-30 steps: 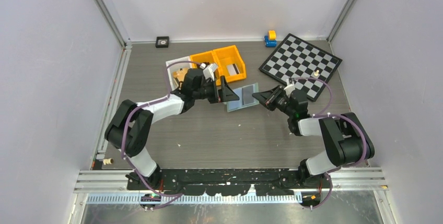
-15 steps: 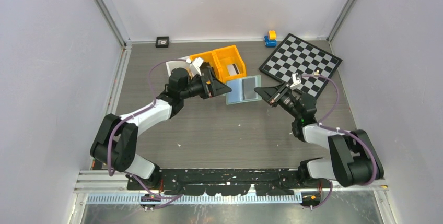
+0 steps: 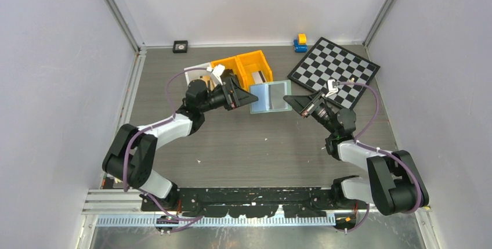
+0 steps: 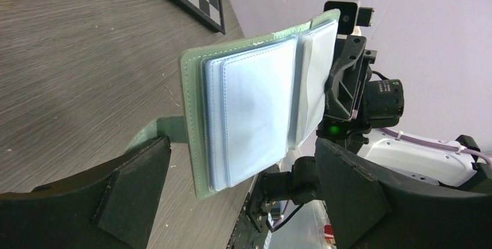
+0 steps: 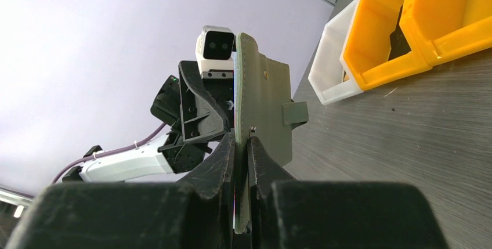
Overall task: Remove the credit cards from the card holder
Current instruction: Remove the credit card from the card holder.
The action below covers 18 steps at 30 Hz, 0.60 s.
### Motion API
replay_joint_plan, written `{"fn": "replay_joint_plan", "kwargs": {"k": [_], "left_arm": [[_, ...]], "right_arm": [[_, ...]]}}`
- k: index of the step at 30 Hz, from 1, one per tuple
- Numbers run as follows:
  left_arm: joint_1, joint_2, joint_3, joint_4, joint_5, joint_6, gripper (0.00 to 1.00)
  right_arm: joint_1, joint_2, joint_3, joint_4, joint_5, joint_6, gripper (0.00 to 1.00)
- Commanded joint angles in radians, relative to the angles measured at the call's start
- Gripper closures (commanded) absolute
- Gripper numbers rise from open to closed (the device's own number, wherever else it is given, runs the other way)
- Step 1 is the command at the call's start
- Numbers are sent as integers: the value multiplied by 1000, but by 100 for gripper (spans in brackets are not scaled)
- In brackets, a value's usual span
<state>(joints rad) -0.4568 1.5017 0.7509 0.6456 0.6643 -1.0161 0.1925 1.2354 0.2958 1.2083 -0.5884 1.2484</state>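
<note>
The card holder (image 3: 270,96), pale sage green with glossy light-blue sleeves, hangs open above the table's middle. My right gripper (image 3: 289,100) is shut on its right edge; in the right wrist view the fingers (image 5: 242,141) pinch the green cover (image 5: 264,104). My left gripper (image 3: 241,94) stands open just left of it. In the left wrist view the sleeves (image 4: 255,109) face the wide jaws of the left gripper (image 4: 242,144) without touching them. I can make out no credit cards in the sleeves. A pale card with a dark stripe (image 3: 260,76) lies in a yellow bin.
Two yellow bins (image 3: 249,66) and a white bin (image 3: 197,75) stand behind the left gripper. A checkerboard (image 3: 335,73) lies at the back right with a small pale piece (image 3: 351,79) on it. A blue-and-yellow toy (image 3: 300,42) and a small black square (image 3: 180,46) sit by the back wall.
My left gripper has drawn back from the card holder toward the bins and opened slightly wider. The right gripper has carried the holder a little farther from the arms' bases.
</note>
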Motion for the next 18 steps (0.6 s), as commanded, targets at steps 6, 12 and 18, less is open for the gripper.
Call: {"fn": "replay_joint_plan", "kwargs": {"k": [6,12,18], "left_arm": [[12,-142,-40,-89,-110,77,4],[13,-309,-67,-246,-240,178,0],[24,-338,-154,-130,-351,109,0]], "right_arm": [[-16,-109,-24,-30,48,-50,99],[-17,-295,-33,-288,170,-151,100],[-16,-402,-32,-403,243,-166,99]]}}
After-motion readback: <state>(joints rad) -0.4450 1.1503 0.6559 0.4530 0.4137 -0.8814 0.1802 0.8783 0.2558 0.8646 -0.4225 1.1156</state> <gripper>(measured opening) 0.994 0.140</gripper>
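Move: The card holder, still pinched by its right edge in the right gripper, has its middle about 6 cm to the right of the open, empty left gripper, straight abreast and roughly 1 cm higher. From the right gripper that middle is some 5 cm left, level and at the same height. The right-hand orange bin stands about 9 cm ahead of the left gripper and 1 cm right; the middle orange bin 8 cm ahead, 8 cm left, both some 18 cm lower. Draw the left gripper away from the card holder, about 5 cm to the left and nearly as much up, fingers staying wide open while the hand swings counter-clockwise and tips up a little. Meanwhile keep the right gripper's pinch on the holder's edge and ease it some 3 cm right and slightly up and back, turning clockwise. ##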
